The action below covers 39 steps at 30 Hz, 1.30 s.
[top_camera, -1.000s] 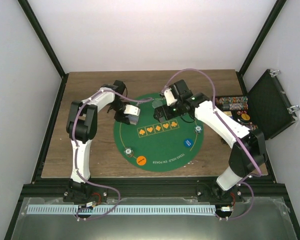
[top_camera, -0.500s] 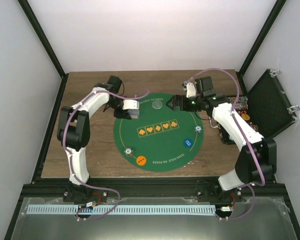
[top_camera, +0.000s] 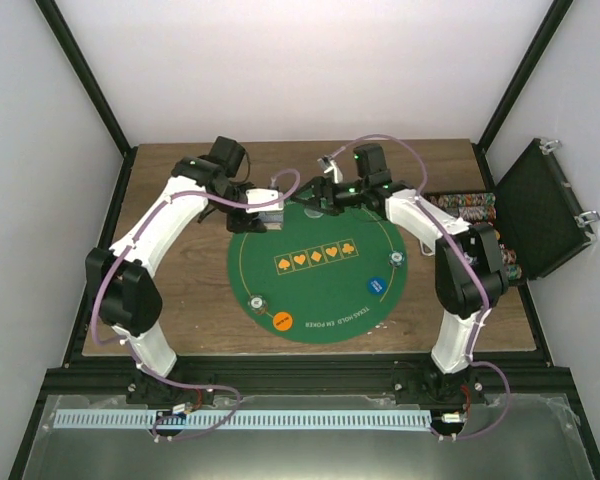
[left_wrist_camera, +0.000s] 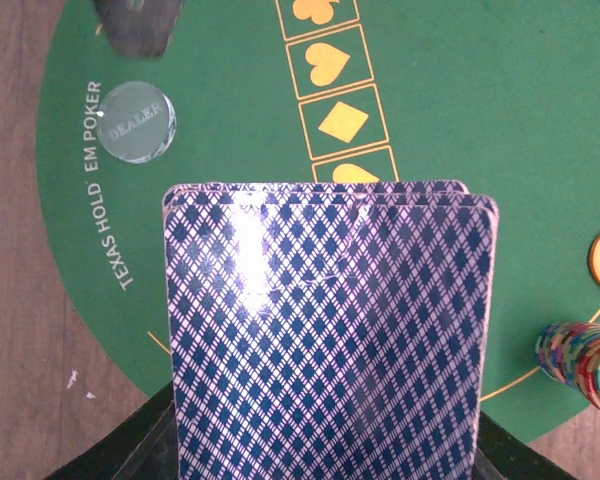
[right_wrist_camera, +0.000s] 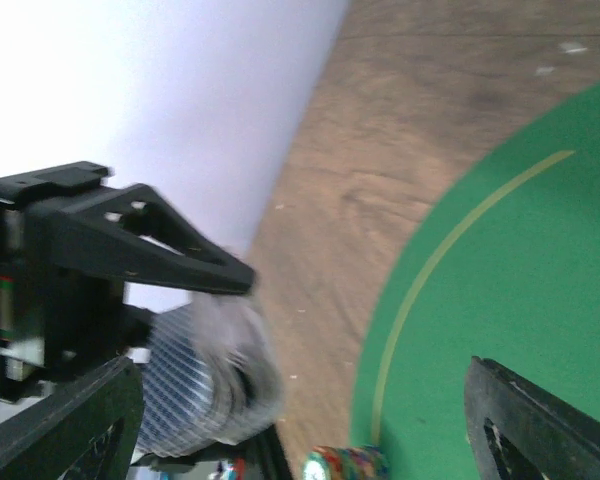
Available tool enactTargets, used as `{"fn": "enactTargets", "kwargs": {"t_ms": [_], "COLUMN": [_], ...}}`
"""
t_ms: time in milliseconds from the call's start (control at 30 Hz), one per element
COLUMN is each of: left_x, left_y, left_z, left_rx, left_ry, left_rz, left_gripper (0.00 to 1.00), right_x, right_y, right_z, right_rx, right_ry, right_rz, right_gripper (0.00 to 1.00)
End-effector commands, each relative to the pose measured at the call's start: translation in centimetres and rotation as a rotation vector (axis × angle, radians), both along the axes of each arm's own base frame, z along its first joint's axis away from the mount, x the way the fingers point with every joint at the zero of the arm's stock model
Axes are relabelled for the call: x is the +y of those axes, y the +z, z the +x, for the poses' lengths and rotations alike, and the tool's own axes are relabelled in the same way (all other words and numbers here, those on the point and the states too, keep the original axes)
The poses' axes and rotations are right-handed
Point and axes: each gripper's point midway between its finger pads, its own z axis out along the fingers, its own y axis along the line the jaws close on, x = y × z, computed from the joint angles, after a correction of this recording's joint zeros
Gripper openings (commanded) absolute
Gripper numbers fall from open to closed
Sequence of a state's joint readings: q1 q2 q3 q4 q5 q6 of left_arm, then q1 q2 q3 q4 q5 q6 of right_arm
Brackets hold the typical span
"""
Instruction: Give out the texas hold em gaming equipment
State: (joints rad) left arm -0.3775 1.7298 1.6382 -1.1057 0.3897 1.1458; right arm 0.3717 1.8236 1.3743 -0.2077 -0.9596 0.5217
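Note:
My left gripper (top_camera: 267, 215) is shut on a deck of playing cards with blue diamond-patterned backs (left_wrist_camera: 330, 330), held over the far left part of the green mat (top_camera: 320, 290). My right gripper (top_camera: 316, 195) is open and empty, close to the right of the deck; in its wrist view (right_wrist_camera: 300, 400) the deck (right_wrist_camera: 185, 385) shows blurred at the left. A clear "DEALER" disc (left_wrist_camera: 135, 120) lies on the mat to the right of the deck. An orange disc (top_camera: 283, 321), a blue disc (top_camera: 376, 285) and two small chip stacks (top_camera: 255, 301) (top_camera: 396, 259) lie on the mat.
An open black case (top_camera: 542, 205) stands at the right edge with rows of chips (top_camera: 462, 207) beside it. Five orange suit boxes (top_camera: 318, 257) cross the mat's middle. White walls close in the back and sides.
My right gripper has swung left across the far side of the mat, up to the deck. My left gripper has moved slightly toward the back with the deck still in it.

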Motion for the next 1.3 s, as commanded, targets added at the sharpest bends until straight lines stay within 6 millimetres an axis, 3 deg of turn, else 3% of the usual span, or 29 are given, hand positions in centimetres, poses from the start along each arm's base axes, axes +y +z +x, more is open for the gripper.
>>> {"fn": "enactTargets", "kwargs": {"t_ms": [0,267,433,800,900,1067,1167,1267], "left_x": [0.4,0.0,-0.1,-0.1,0.1,0.0,0.1,0.3], "left_y": [1.0,1.7,1.6,1.0,0.7,-0.2,-1.0,-1.8], "left_z": [-0.2,0.2,0.4,0.9,1.4,1.4,1.0,0.6], "left_rx": [0.019,0.007,0.006,-0.019,-0.041,-0.024,-0.002,0.026], "left_ry": [0.078,0.088,0.098,0.098,0.110,0.110,0.107,0.104], "left_rz": [0.027,0.020,0.020,0.039,0.053,0.062,0.073,0.088], "left_gripper": [0.49,0.48,0.48,0.48,0.48,0.50,0.67,0.78], "right_x": [3.8,5.7,6.7,8.7,8.9,8.9,8.8,8.7], "right_y": [4.2,2.2,1.9,1.4,1.2,1.7,2.4,2.7], "right_z": [-1.7,-1.9,-2.6,-3.5,-4.0,-4.7,-5.0,-5.1], "right_rx": [-0.064,-0.011,0.005,0.059,0.072,0.064,0.044,0.028], "right_ry": [0.184,0.209,0.250,0.311,0.326,0.361,0.373,0.378], "right_rz": [0.168,0.161,0.177,0.202,0.200,0.220,0.228,0.229], "right_gripper": [0.87,0.80,0.77,0.59,0.49,0.19,0.02,0.01]}}
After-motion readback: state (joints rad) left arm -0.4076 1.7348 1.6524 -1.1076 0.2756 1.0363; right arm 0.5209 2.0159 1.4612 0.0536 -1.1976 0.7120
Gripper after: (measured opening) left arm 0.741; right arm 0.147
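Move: The card deck, still held in the left fingers about 2 cm to the right of that hand's point and 2 cm below, lies some 10 cm left of the right hand, 4 cm back and about level. From the right hand, the clear dealer button lies 1 cm back, 4 cm right; the row of card boxes is 12 cm back, 4 cm right, both roughly 20 cm below. The right hand goes about 8 cm left and 4 back, pinches the deck; the left opens, letting go. ##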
